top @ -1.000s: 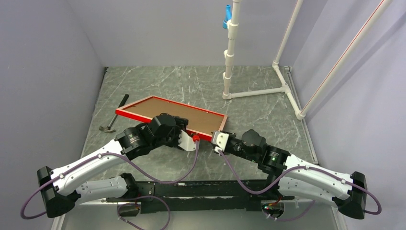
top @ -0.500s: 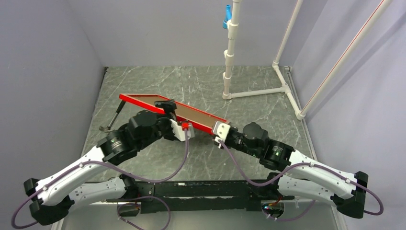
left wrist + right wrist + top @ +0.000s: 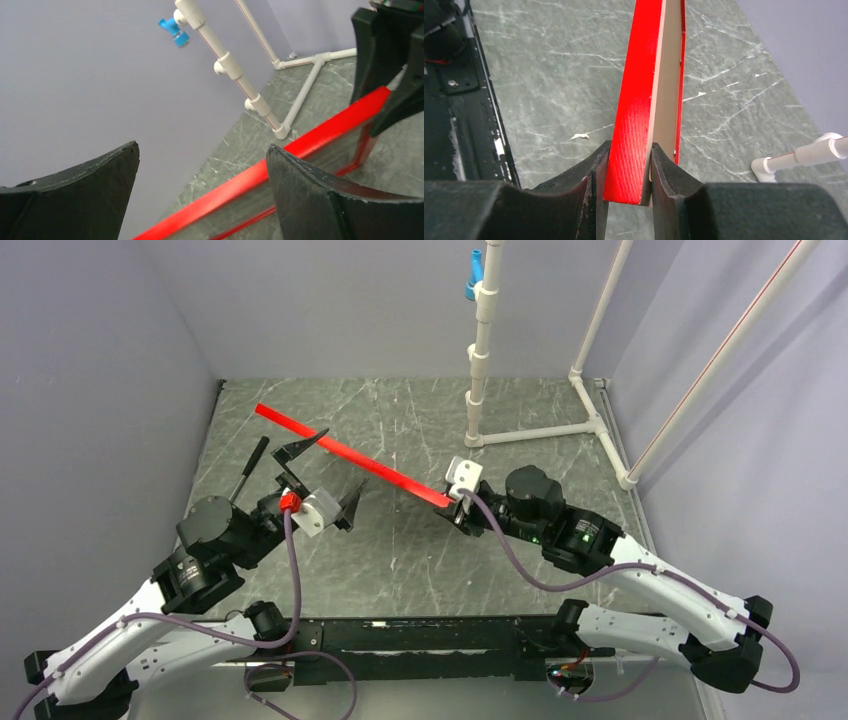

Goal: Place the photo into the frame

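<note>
The frame [image 3: 350, 455] is red and stands tilted up on its long edge above the marble table, running from back left to front right. My right gripper [image 3: 452, 502] is shut on its right end; in the right wrist view the fingers [image 3: 594, 175] pinch the red frame [image 3: 636, 100] and its brown back panel [image 3: 667, 75]. My left gripper [image 3: 338, 468] is open beside the middle of the frame, holding nothing. In the left wrist view the frame [image 3: 280, 160] runs across behind the wide-apart left gripper [image 3: 202, 147]. The photo is out of view.
A hammer [image 3: 245, 475] lies at the left of the table, behind the left arm. A white pipe stand [image 3: 480, 360] with a blue clip [image 3: 472, 275] rises at the back right, its base pipes [image 3: 600, 425] along the right side. Grey walls enclose the table.
The frame went from lying nearly flat to standing steeply on edge. My left gripper opened, let go of the frame and rose. The right gripper kept its hold.
</note>
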Robot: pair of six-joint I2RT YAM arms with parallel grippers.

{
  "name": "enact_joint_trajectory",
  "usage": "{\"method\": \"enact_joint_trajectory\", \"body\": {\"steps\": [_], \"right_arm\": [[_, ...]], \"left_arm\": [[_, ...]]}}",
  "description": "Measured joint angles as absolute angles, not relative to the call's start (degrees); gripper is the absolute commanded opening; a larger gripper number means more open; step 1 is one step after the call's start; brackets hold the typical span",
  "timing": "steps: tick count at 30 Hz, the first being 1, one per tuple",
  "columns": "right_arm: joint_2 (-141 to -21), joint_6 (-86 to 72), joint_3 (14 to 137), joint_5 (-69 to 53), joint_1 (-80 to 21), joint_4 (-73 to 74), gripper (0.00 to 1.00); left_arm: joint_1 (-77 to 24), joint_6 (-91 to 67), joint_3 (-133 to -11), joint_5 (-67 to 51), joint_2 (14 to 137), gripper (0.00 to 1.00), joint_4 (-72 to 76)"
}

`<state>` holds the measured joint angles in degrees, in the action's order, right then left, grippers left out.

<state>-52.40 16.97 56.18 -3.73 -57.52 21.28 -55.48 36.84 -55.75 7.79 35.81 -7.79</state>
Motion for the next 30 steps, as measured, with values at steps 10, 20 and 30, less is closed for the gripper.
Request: {"method": "enact_joint_trajectory", "body": {"steps": [10, 20, 30], "right_arm": [[-53.4, 12.3, 59.5, -18.8, -46.1, 23.3, 0.0], [-56.9, 8.9, 62.7, -34.9, -39.4, 23.6, 0.0], [-66.0, 4.8, 65.5, -53.9, -28.4, 17.8, 0.0]], "left_arm": [[-55.5, 29.0, -52.6, 7.8, 35.8, 0.99, -8.0], [-55.5, 20.3, -49.7, 8.7, 35.8, 0.99, -7.7], [-55.5, 9.6, -48.0, 12.5, 36.6, 0.99, -5.5]]}}
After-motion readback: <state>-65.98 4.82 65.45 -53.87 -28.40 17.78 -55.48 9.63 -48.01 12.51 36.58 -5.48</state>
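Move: The frame hangs from the right hand, its upper rail running off to the left and outward; the rail's middle lies about 8 cm ahead of the empty left hand, 1 cm left and some 19 cm below. From the right hand the waiting left gripper is about 16 cm left, 1 cm ahead and 14 cm higher. The hammer lies on the table some 20 cm ahead, 27 cm left and 42 cm below the left hand; the pipe stand's foot is about 32 cm ahead, 7 cm right and 28 cm below the right hand. Keeping its pinch on the upper right corner of the frame, the right hand swings the frame by some 30 degrees, turning counter-clockwise and rolling as it rises about 3 cm, wavers a little, then pushes forward late, so that the upper rail is brought square across in front of the robot. Meanwhile the left hand, fingers still wide open, sinks about 6 cm towards that rail, drifting slightly right and tipping its fingers down by over 20 degrees, with no grip on the rail yet. ##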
